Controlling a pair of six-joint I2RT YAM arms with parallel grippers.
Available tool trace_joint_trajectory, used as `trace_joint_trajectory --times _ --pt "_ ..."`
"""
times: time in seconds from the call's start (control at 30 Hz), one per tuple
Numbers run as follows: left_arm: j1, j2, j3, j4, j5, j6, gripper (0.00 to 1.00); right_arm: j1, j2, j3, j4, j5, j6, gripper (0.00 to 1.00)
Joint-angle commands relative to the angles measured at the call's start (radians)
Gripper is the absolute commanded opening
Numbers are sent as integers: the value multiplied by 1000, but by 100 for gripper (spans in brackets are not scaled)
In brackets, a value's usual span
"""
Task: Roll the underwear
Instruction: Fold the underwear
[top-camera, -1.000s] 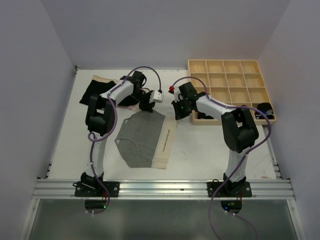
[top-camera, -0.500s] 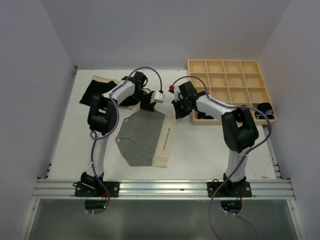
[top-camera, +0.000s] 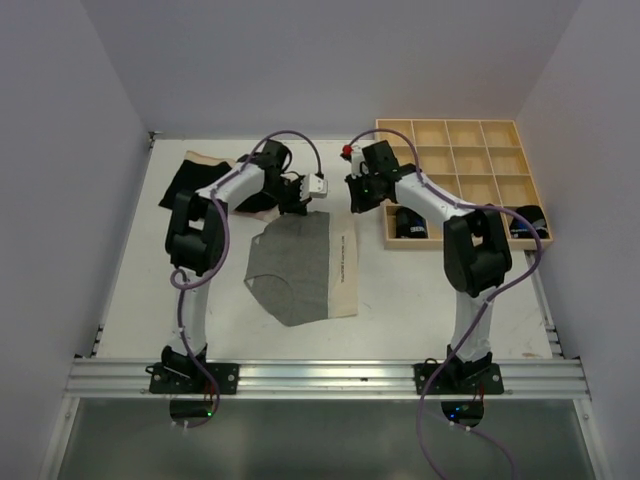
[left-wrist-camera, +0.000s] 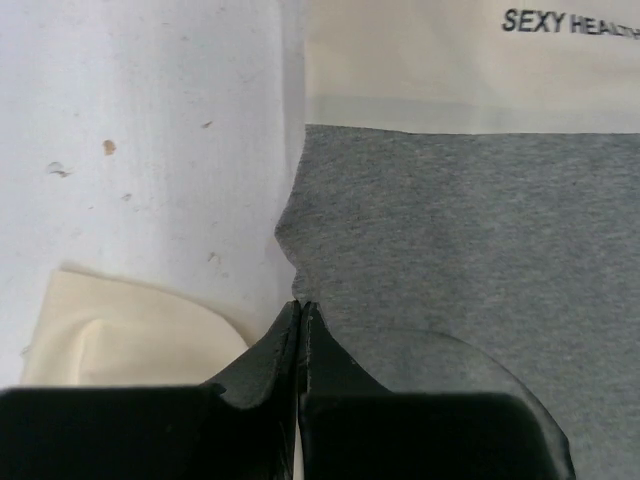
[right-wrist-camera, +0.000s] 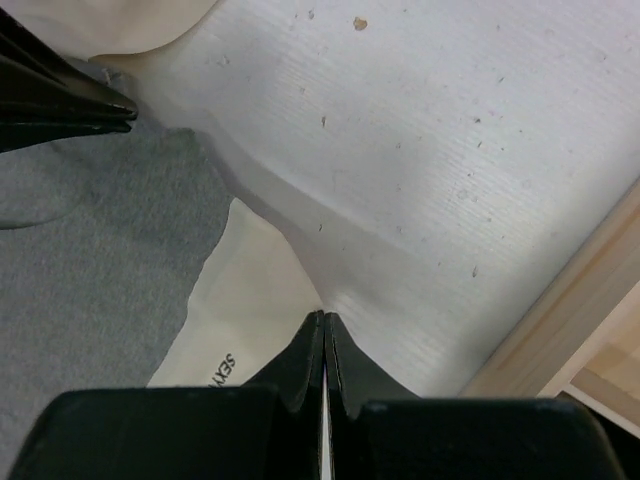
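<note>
The grey underwear (top-camera: 295, 270) with its beige waistband (top-camera: 343, 265) lies spread between the two arms. My left gripper (top-camera: 297, 206) is shut on its far left corner; in the left wrist view the jaws (left-wrist-camera: 302, 306) pinch the grey cloth's edge (left-wrist-camera: 450, 240). Over on the other side, my right gripper (top-camera: 358, 198) is shut on the far waistband corner, where the closed jaws (right-wrist-camera: 323, 316) meet the beige band (right-wrist-camera: 250, 300). The cloth rises off the table toward both grips.
A black garment with a beige inner side (top-camera: 193, 180) lies at the far left. A pale beige part of it sits under the left arm. The wooden compartment tray (top-camera: 460, 150) stands at the far right, holding dark rolled items (top-camera: 412, 225) (top-camera: 527, 222).
My left gripper closed on the grey underwear's corner. The right gripper moved farther from its base, and the underwear was drawn up and to the right, straightening out.
</note>
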Motion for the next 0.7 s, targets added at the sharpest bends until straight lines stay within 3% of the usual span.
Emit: trace_joint_trajectory --times 0.0,0.23,0.67 --pt "17 -138 -37 109 -20 -62 0 -6 -64 17 -22 -30 -11 0" --pt "19 -349 -279 211 -53 -121 0 -2 -185 -106 13 -91 9 0" --pt "-38 -631 -609 184 3 -320 0 86 -360 -258 -16 -71 51 0"
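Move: The underwear's far edge is already pinched in the left gripper, its waistband corner in the right. The near edge, where both are heading, lies about 28 cm straight back from the left hand, 2 cm below it; the near end of the waistband is some 26 cm back and 2 cm left of the right hand, 4 cm below. Black cloth lies 6 cm ahead and 22 cm left of the left hand. The wooden tray's middle sits 7 cm ahead and 25 cm right of the right hand. Keep both grippers shut on the underwear's far side and peel it off the table: raise the left hand about 7 cm first, then sweep it back some 10 cm towards the near edge, drifting a little left and turning slightly counter-clockwise. Bring the right hand, with the waistband corner, back about 8 cm while lifting it 5 cm. ##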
